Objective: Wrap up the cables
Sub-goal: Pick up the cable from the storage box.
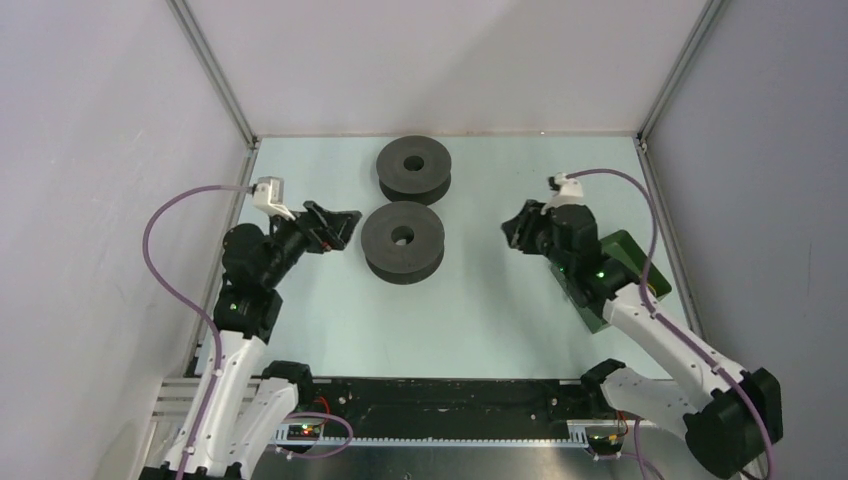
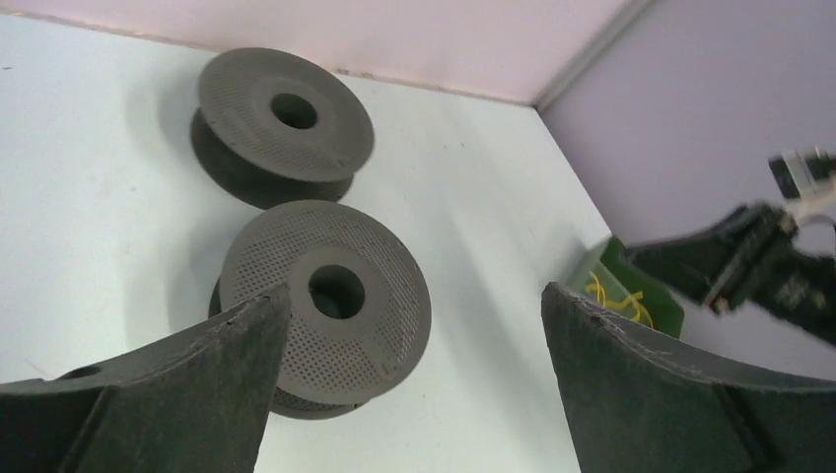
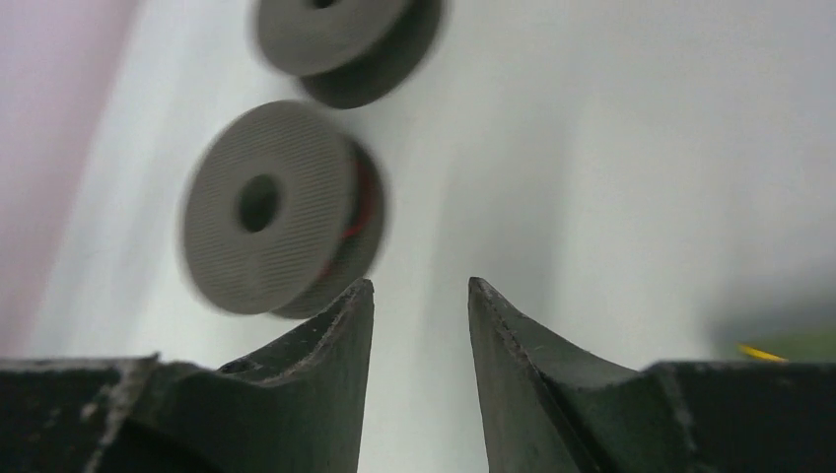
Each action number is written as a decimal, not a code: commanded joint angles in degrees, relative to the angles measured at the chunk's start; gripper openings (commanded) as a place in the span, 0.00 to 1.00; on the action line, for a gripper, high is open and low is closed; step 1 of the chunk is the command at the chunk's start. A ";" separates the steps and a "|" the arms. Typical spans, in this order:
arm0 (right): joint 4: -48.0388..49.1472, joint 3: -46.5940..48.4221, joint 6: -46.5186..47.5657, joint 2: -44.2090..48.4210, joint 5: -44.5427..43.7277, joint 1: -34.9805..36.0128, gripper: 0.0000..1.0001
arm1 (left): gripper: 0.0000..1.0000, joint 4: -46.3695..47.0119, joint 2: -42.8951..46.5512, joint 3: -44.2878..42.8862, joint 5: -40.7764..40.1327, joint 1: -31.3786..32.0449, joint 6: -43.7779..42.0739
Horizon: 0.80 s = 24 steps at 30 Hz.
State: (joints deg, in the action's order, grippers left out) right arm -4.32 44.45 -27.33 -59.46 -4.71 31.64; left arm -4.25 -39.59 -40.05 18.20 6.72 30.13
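Two dark grey spools lie flat mid-table, the far spool (image 1: 413, 168) (image 2: 281, 113) and the near spool (image 1: 402, 241) (image 2: 330, 296) (image 3: 266, 207). A red cable (image 3: 357, 209) shows wound in the near spool's groove. A yellow cable (image 2: 619, 299) lies loose in a green tray (image 1: 627, 250); a yellow bit (image 3: 761, 352) shows low on the right in the right wrist view. My left gripper (image 1: 343, 227) (image 2: 414, 291) hovers just left of the near spool, jaws wide open and empty. My right gripper (image 1: 512, 232) (image 3: 421, 283) hangs to its right, open with nothing between the fingers.
The green tray (image 2: 661, 305) sits at the table's right edge, partly under my right arm. Walls and metal frame posts (image 1: 215, 75) close the table on three sides. Purple hoses (image 1: 170, 260) loop off both arms.
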 commanded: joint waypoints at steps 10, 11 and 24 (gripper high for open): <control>-20.23 1.41 13.15 -1.63 4.96 -27.40 0.46 | 1.00 -11.05 6.09 2.44 0.07 1.59 -12.24; -22.34 2.12 15.33 -4.13 5.84 -28.46 0.45 | 1.00 -11.66 6.08 2.22 -1.65 2.74 -12.53; -24.53 6.05 37.95 -15.05 16.32 -34.71 0.40 | 1.00 -15.36 5.46 0.94 -6.73 9.64 -14.76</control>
State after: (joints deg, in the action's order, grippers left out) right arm -28.05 48.27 3.16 -72.64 5.85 -1.96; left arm -19.35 -34.76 -36.56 13.76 15.88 17.47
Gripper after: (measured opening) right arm 0.400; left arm 0.996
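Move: The cable lies loosely curled in the storage box, its middle about 22 cm to the right hand's right, level with it fore and aft, and some 20 cm below; the box's middle is about 25 cm right, also level fore and aft. The near spool sits about 24 cm left and 6 cm ahead of that hand, the far spool some 23 cm left and 25 cm ahead. From the left hand, the cable is roughly 61 cm right, 2 cm ahead and 28 cm below. The empty right hand swings about 19 cm to the right, away from the spools, then sinks steeply for a total drop of some 12 cm towards the cable in the storage box, its wrist tipping until the partly open fingers slant forward and steeply down over the box's left corner, still short of the cable. Meanwhile the left hand, wide open and holding nothing, sinks about 7 cm and draws back 4 cm on the left side of the near spool, rolling its left side up. ##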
